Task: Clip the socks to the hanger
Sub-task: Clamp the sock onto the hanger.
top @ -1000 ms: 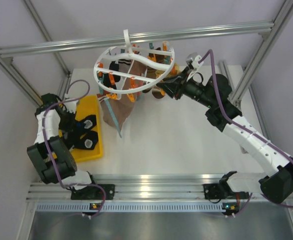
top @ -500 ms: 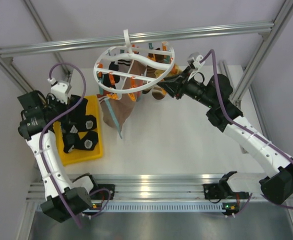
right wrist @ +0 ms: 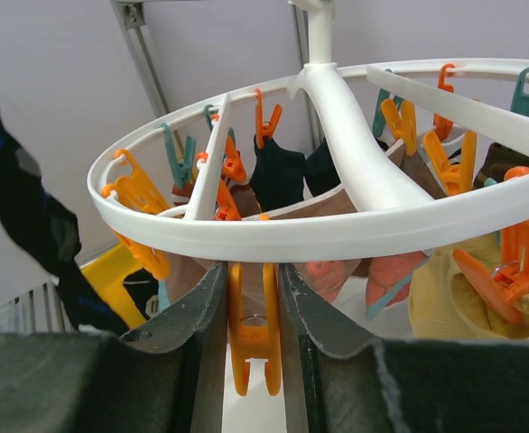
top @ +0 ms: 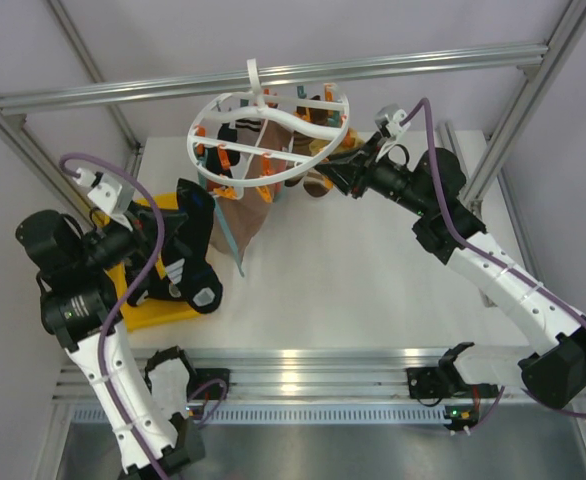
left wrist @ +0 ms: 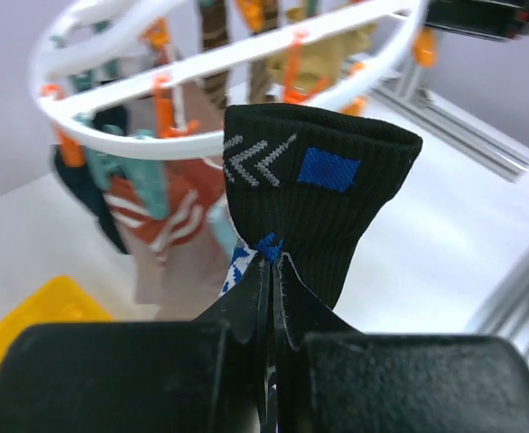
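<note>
The white round hanger (top: pixel 295 120) hangs from the top bar, with several socks clipped under it, among them a brown sock with light-blue edging (top: pixel 235 222). My left gripper (top: pixel 178 240) is shut on a black sock with a blue patch (top: pixel 195 262) and holds it in the air just left of the hanger. In the left wrist view the gripper (left wrist: pixel 273 263) pinches this sock (left wrist: pixel 323 212) below the hanger ring (left wrist: pixel 147 144). My right gripper (top: pixel 339 172) is at the hanger's right rim. Its jaws (right wrist: pixel 254 271) are shut on an orange clip (right wrist: pixel 254 338) under the ring (right wrist: pixel 337 221).
A yellow tray (top: pixel 158 310) lies on the table at the left, partly under the held sock; it also shows in the left wrist view (left wrist: pixel 39 307). Aluminium frame bars (top: pixel 273 75) run above and beside the hanger. A metal rail (top: pixel 303 365) borders the near edge.
My left arm has risen from the yellow tray with the black sock and swung right toward the hanger. My right gripper has stayed on the orange clip.
</note>
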`<state>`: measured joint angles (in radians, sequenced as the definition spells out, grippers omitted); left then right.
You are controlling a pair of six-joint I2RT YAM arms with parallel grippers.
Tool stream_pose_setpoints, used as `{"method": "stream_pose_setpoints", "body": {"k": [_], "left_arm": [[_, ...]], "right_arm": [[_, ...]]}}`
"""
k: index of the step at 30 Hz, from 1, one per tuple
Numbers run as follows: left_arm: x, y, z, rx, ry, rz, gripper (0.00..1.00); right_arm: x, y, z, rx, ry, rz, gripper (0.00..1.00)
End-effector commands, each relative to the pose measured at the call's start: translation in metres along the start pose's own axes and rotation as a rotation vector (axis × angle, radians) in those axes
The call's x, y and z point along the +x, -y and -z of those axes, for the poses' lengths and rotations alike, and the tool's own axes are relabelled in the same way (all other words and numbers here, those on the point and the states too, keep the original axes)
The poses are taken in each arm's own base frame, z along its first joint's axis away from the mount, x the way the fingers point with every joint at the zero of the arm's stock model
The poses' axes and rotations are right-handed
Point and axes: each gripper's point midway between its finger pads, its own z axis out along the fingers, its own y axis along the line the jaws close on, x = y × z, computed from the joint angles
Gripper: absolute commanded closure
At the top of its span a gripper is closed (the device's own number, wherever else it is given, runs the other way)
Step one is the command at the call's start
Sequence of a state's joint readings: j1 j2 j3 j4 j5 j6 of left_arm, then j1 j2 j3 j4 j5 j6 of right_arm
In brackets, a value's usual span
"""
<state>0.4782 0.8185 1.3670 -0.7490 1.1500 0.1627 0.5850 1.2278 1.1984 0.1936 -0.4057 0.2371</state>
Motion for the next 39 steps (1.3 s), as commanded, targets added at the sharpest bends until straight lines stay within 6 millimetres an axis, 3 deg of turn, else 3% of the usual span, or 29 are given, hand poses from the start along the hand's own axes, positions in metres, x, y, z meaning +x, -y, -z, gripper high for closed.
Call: {"method": "stream_pose_setpoints", "body": {"k": [1, 2, 5, 7, 8, 12, 13, 14, 17, 18, 20, 21, 23, 24, 26, 27, 34, 37, 39], "left_arm": [[0.0, 0.043, 0.004, 0.2, 0.052, 0.055, 1.0], [0.015, 0.045, 0.003, 0.215, 0.043, 0.105, 1.0], [0.034, 0.052, 0.006, 0.21, 0.048, 0.046, 1.0], [0.034, 0.05, 0.004, 0.202, 0.067, 0.009, 1.0], [0.037, 0.046, 0.002, 0.2, 0.065, 0.076, 1.0], [0.026, 0.023, -0.011, 0.165, 0.078, 0.047, 1.0], [0.026, 0.009, -0.02, 0.157, 0.063, 0.083, 1.0], [0.016, 0.004, -0.025, 0.134, 0.069, 0.077, 1.0], [0.002, 0.0, -0.047, 0.141, 0.071, 0.059, 1.0], [-0.001, 0.016, -0.056, 0.201, 0.079, 0.044, 1.0], [-0.007, 0.025, -0.065, 0.203, 0.106, 0.001, 1.0], [-0.008, 0.042, -0.07, 0.255, 0.111, -0.007, 1.0], [-0.002, 0.057, -0.076, 0.277, 0.12, -0.02, 1.0], [0.0, 0.077, -0.078, 0.338, 0.121, -0.028, 1.0], [0.01, 0.085, -0.083, 0.328, 0.116, -0.045, 1.0], [0.011, 0.106, -0.083, 0.385, 0.124, -0.055, 1.0], [0.036, 0.147, -0.113, 0.374, 0.129, -0.046, 1.0], [0.061, 0.16, -0.128, 0.352, 0.089, 0.051, 1.0], [0.061, 0.169, -0.134, 0.358, 0.109, 0.122, 1.0]], "right_arm": [[-0.025, -0.004, 0.006, -0.009, 0.06, 0.014, 1.0], [-0.024, -0.004, 0.005, -0.009, 0.06, 0.009, 1.0], [-0.022, -0.003, 0.002, -0.011, 0.058, -0.012, 1.0], [-0.023, -0.004, 0.001, -0.016, 0.058, -0.023, 1.0], [-0.022, -0.003, -0.001, -0.016, 0.056, -0.027, 1.0], [-0.026, -0.003, -0.003, -0.015, 0.059, -0.037, 1.0], [-0.026, -0.003, -0.004, -0.015, 0.057, -0.036, 1.0], [-0.024, -0.002, -0.005, -0.013, 0.052, -0.042, 1.0], [-0.024, -0.001, -0.007, -0.011, 0.048, -0.044, 1.0], [-0.024, 0.0, -0.007, -0.007, 0.051, -0.043, 1.0], [-0.025, 0.001, -0.007, 0.0, 0.05, -0.044, 1.0], [-0.023, 0.003, -0.007, 0.011, 0.044, -0.05, 1.0], [-0.023, 0.006, -0.007, 0.029, 0.042, -0.058, 1.0], [-0.023, 0.008, -0.007, 0.039, 0.039, -0.065, 1.0], [-0.02, 0.008, -0.007, 0.048, 0.031, -0.09, 1.0], [-0.018, 0.008, -0.008, 0.048, 0.027, -0.1, 1.0], [-0.018, 0.007, -0.009, 0.055, 0.036, -0.183, 1.0], [-0.021, 0.005, -0.006, 0.055, 0.047, -0.191, 1.0], [-0.023, 0.003, -0.003, 0.054, 0.053, -0.197, 1.0]]}}
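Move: My left hand holds the black sock just below its cuff. The orange clip in my right fingers, at the hanger's near right rim, is about 8 cm ahead of my left hand, 24 cm to its right and level with it. The hanger's middle is some 13 cm ahead, 15 right and 4 higher. The yellow sock hangs roughly 13 ahead, 27 right and 5 below; a brown sock is nearer, 8 ahead, 7 right, 10 below. My left hand draws back and dips a few centimetres, reaches forward again, then sweeps right in front of the hanger towards the clip, pulling back a little and sinking at the end: some 20 cm right and 9 cm down overall. It turns about 25 degrees clockwise, still pinching the black sock. My right hand stays at the rim keeping its grip on the clip, tipping roughly 10 degrees. ##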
